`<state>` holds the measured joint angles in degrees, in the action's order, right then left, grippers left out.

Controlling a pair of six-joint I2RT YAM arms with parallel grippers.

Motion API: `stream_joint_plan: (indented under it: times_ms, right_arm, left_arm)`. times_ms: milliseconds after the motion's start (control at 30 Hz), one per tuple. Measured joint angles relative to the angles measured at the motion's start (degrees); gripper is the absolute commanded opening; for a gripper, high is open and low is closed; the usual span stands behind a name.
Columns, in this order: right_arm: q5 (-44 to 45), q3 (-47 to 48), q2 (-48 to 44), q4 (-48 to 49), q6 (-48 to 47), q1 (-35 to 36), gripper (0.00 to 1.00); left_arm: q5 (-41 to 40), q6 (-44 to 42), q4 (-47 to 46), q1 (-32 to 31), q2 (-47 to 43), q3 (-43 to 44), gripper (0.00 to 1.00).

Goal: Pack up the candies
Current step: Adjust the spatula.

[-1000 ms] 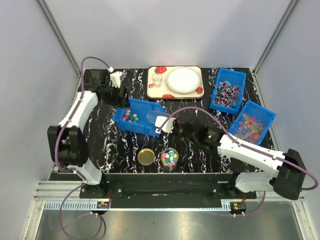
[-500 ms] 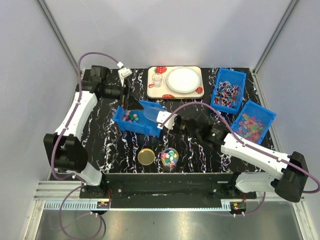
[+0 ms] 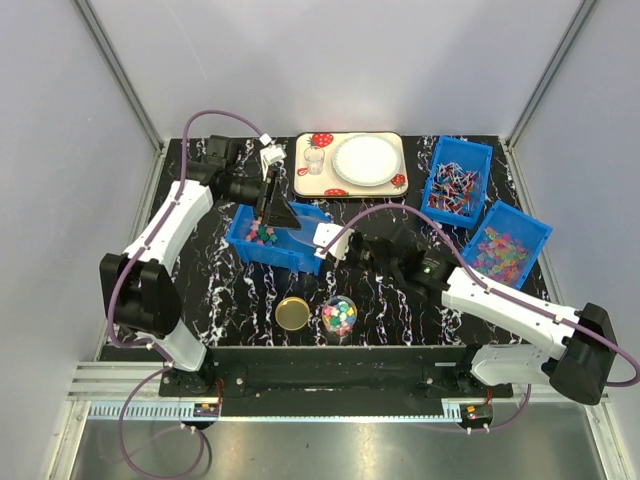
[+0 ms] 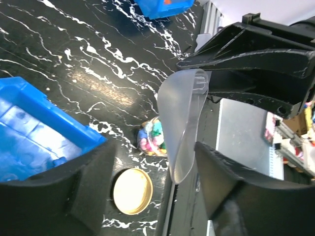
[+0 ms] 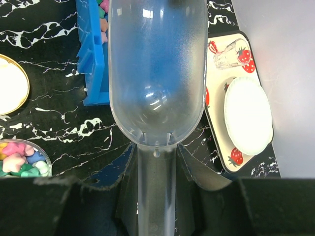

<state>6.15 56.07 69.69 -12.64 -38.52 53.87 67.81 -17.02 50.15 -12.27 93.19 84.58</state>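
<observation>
The candies (image 3: 260, 233) lie in a blue bin (image 3: 245, 245) at table centre-left; some show in the right wrist view (image 5: 103, 22). A clear jar (image 3: 339, 315) near the front holds more candies (image 4: 151, 137). My right gripper (image 3: 350, 250) is shut on the handle (image 5: 156, 191) of a clear plastic scoop (image 5: 157, 73), which is empty and points over the bin's right end. My left gripper (image 3: 275, 212) hangs open over the bin, empty, fingers (image 4: 64, 191) apart, with the scoop (image 4: 182, 128) showing between them.
A gold lid (image 3: 293, 313) lies left of the jar. A strawberry tray (image 3: 400, 150) with a white plate and a small glass stands at the back. Two blue bins at the right hold stick sweets (image 3: 456, 182) and translucent pastel sweets (image 3: 505, 245).
My left arm has swung from the table's back left corner to over the blue bin, beside the scoop. My right arm has shifted only slightly with the scoop.
</observation>
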Motion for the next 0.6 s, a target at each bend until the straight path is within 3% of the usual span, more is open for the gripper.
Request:
stream_joint_plan:
  times_ms: [200,367,533,567,600]
  right_arm:
    - [-0.3,0.0,0.0,0.0,0.5,0.0,0.0]
    - [-0.3,0.0,0.0,0.0,1.1,0.0,0.0]
    - [-0.7,0.0,0.0,-0.2,2.0,0.0,0.02]
    - [-0.7,0.0,0.0,-0.2,2.3,0.0,0.07]
    - [-0.7,0.0,0.0,-0.2,2.5,0.0,0.19]
  left_arm:
    - [-0.2,-0.6,0.0,-0.8,0.3,0.0,0.33]
    - [-0.4,-0.6,0.0,-1.5,0.5,-0.3,0.01]
    - [-0.8,-0.7,-0.5,-1.8,0.5,-0.7,0.0]
    - [-0.9,-0.7,-0.5,-1.8,0.5,-0.8,0.0]
    - [-0.9,-0.7,-0.6,-1.8,0.5,-0.8,0.0]
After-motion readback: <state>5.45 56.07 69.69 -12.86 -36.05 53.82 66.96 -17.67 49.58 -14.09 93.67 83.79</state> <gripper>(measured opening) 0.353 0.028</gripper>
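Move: The clear spatula reaches leftward out of the right gripper, and its blade tip already lies between the left fingers, about 1 cm right of and 1 cm below the left hand's point. From the right hand that tip is some 12 cm left and 3 cm ahead, about 1 cm up. Under the left hand, roughly 17 cm down, sits the blue candy bin, its middle 4 cm left and 1 cm back; the candy jar is 20 cm back, 10 cm right and 16 cm down, the gold lid 19 cm straight back and 20 cm down. The left hand shuts its fingers from about three-quarters open to nearly closed, easing about 1 cm down and to the right as they go, to pinch the thin plastic rim of the spatula's blade near the tip between the pads. The right hand stays put with its grip on the spatula's handle unchanged, tilting only a degree or two, so that the spatula ends up held at both ends above the blue bin. ##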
